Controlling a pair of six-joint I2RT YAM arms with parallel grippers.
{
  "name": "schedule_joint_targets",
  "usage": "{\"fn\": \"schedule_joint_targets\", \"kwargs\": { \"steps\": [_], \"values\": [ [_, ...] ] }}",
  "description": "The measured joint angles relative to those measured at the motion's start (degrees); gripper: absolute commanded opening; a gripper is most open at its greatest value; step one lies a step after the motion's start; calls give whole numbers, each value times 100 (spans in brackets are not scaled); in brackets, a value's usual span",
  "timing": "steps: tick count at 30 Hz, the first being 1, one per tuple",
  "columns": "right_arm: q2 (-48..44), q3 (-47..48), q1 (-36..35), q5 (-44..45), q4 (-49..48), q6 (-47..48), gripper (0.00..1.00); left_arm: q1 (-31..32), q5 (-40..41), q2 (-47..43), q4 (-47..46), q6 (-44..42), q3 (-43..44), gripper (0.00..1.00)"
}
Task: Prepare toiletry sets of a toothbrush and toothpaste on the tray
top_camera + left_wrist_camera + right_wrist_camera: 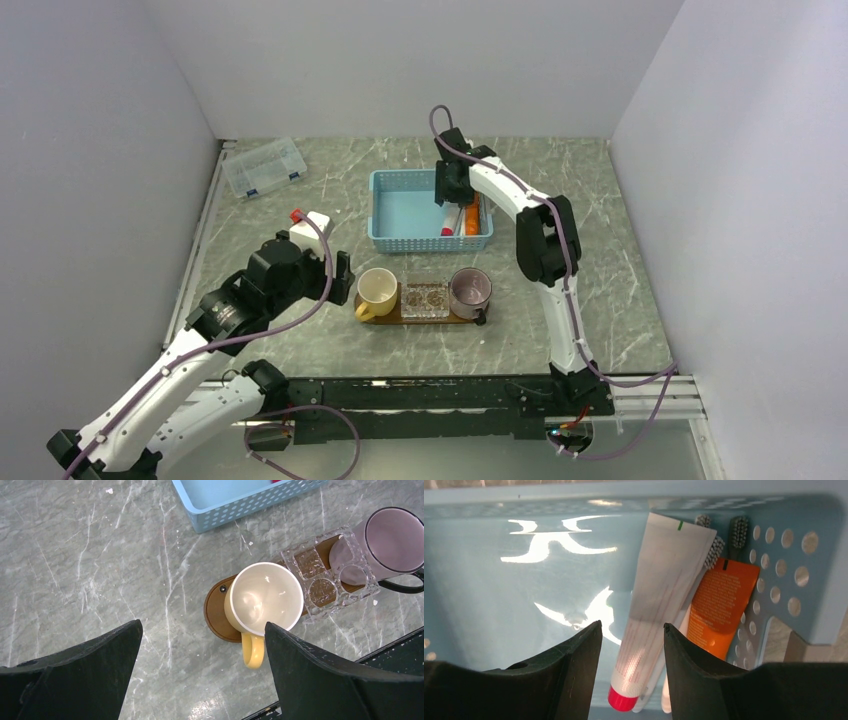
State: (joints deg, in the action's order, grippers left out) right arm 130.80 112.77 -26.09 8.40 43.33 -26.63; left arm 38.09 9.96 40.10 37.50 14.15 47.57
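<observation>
Inside the light-blue mesh basket (499,595) a white toothpaste tube (664,590) with a red cap lies beside an orange tube (721,605). The bristle head of a white toothbrush (715,550) pokes out between them, and a darker brush head (739,530) lies further back. My right gripper (631,625) hangs open just above the white tube, one finger on either side of its capped end. The dark brown tray (217,615) carries a yellow mug (265,597), a clear holder (327,575) and a purple mug (392,540). Left of the tray, my left gripper (202,630) is wide open over bare table.
The basket (400,215) stands behind the tray (385,318) in the middle of the table. A clear lidded plastic box (264,167) lies at the back left. Grey walls close in the table on three sides.
</observation>
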Motion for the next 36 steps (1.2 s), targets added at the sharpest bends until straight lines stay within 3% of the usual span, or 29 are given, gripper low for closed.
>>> {"fn": "schedule_joint_targets", "kwargs": {
  "steps": [25,31,36],
  "values": [
    [391,188,76,-157,83,-208,49,0,46,35,2,-13,0,99],
    [496,188,55,-254,81,-195,37,0,48,24,4,-13,0,99],
    [496,188,44,-278,81,-177,13,0,50,22,4,-13,0,100]
  ]
}}
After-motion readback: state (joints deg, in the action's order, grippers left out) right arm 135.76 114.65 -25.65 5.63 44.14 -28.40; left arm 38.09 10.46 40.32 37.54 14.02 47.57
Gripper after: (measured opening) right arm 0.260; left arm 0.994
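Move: The white toothpaste tube lies in the basket almost straight under the right gripper, its middle about 4 cm below and 1 cm back, level sideways. The toothbrushes run close along its right side, some 3 cm to the gripper's right and level fore and aft. The orange tube lies about 5 cm right and 2 cm back. From the left hand, the white tube is roughly 25 cm ahead, 20 cm right and 19 cm below. Lower the half-open right gripper about 3.5 cm onto the white toothpaste tube in the basket, setting its right finger between the tube and the toothbrushes. Pause part-way, then ease down the rest with about 5 degrees of wrist tilt, and close the fingers from both sides until they pinch the tube across its body. ##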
